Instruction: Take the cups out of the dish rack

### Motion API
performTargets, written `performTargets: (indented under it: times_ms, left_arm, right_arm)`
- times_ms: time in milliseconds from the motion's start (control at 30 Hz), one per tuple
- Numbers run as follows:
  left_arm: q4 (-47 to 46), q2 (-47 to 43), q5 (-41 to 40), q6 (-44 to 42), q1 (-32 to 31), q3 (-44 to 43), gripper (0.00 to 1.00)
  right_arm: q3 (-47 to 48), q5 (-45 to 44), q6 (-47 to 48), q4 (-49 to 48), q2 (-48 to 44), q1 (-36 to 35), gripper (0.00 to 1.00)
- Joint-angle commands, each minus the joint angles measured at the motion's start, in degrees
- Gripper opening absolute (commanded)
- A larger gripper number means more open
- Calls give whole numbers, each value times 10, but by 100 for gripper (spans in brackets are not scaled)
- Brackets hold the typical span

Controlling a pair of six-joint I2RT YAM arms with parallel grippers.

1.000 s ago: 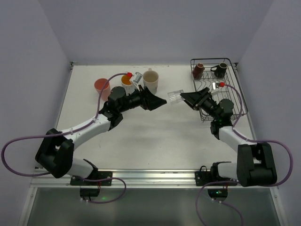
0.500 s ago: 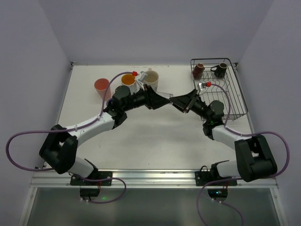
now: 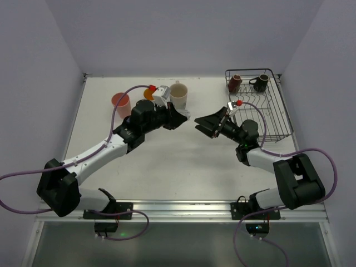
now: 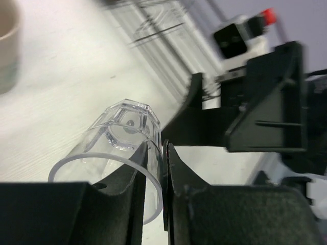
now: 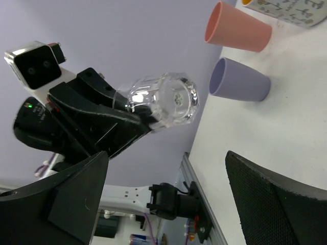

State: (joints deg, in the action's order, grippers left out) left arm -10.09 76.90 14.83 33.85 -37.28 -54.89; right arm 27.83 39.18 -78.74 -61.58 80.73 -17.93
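My left gripper (image 4: 163, 149) is shut on the rim of the clear glass (image 4: 118, 137), one finger inside and one outside, holding it in the air over the table's middle. The same clear glass (image 5: 164, 99) shows base-on in the right wrist view. Facing it, my right gripper (image 5: 166, 158) stands wide open with nothing between its fingers. From above, the left gripper (image 3: 181, 118) and right gripper (image 3: 203, 123) nearly meet. The dish rack (image 3: 276, 114) at the back right holds two dark brown mugs (image 3: 235, 83) (image 3: 260, 82). Three cups stand at the back left: a salmon tumbler (image 3: 120, 102), a dotted mug (image 3: 150, 93) and a cream mug (image 3: 178, 93).
A lilac cup (image 5: 238, 81) stands beside the salmon tumbler (image 5: 237, 32) in the right wrist view. The left arm partly hides the dotted mug from above. White walls close the table at the back and sides.
The glass passed from my right gripper to my left. The left jaws closed on its rim, then the right jaws opened and the left gripper drew slightly back with the glass.
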Motion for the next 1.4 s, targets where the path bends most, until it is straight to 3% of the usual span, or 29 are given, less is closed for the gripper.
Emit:
performTargets:
  times_ms: [0, 100, 233, 333, 467, 667, 867, 1000, 1200, 1367]
  left_arm:
    - [210, 4, -137, -105, -2, -55, 0]
    - [319, 38, -194, -134, -2, -79, 0]
    - [370, 99, -209, -149, -1, -114, 0]
    - [369, 141, -228, -159, 0, -125, 0]
    - [407, 231, -260, -170, 5, -174, 0]
    - [417, 279, -252, -170, 22, -211, 1]
    - [443, 293, -252, -178, 41, -229, 26]
    - [453, 290, -259, -184, 43, -232, 52]
    - [459, 274, -270, -189, 43, -233, 60]
    - [436, 200, -237, -189, 42, -242, 65]
  right_arm:
    - [-2, 1, 67, 62, -20, 2, 99]
    - [12, -42, 147, 186, -57, 2, 99]
    - [42, -122, 258, 380, -150, 2, 99]
    - [64, -166, 324, 466, -190, 2, 99]
    - [75, -221, 379, 516, -239, 2, 99]
    - [78, -240, 407, 544, -254, 2, 99]
    - [79, -236, 416, 554, -256, 2, 99]
    - [85, -249, 422, 562, -261, 2, 99]
    - [106, -259, 426, 580, -261, 3, 99]
    - [147, -299, 442, 610, -247, 2, 97]
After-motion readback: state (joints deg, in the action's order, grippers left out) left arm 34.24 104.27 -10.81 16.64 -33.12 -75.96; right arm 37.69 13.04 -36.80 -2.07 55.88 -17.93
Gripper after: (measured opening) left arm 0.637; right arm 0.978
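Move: The clear glass already in the left hand's fingers is bound for bare table about 5 cm ahead of that hand, 11 cm to its left and 22 cm below. Next to that spot the purple cup stands some 6 cm ahead and 19 cm left of the hand. Farther out are the patterned mug, 18 cm ahead and 12 cm left, and the cream mug, 18 cm straight ahead. From the right hand the spot lies 6 cm ahead, 21 cm left and 20 cm below. The clear glass is carried by the left hand down about 20 cm and some 10 cm left, slightly forward, to the table beside the purple cup, the wrist tipping the fingers steeply down; they then open and let go, and the hand starts to rise. The right hand, still empty and wide open, dips, then backs off about 8 cm to the right, rolling some 40 degrees. ##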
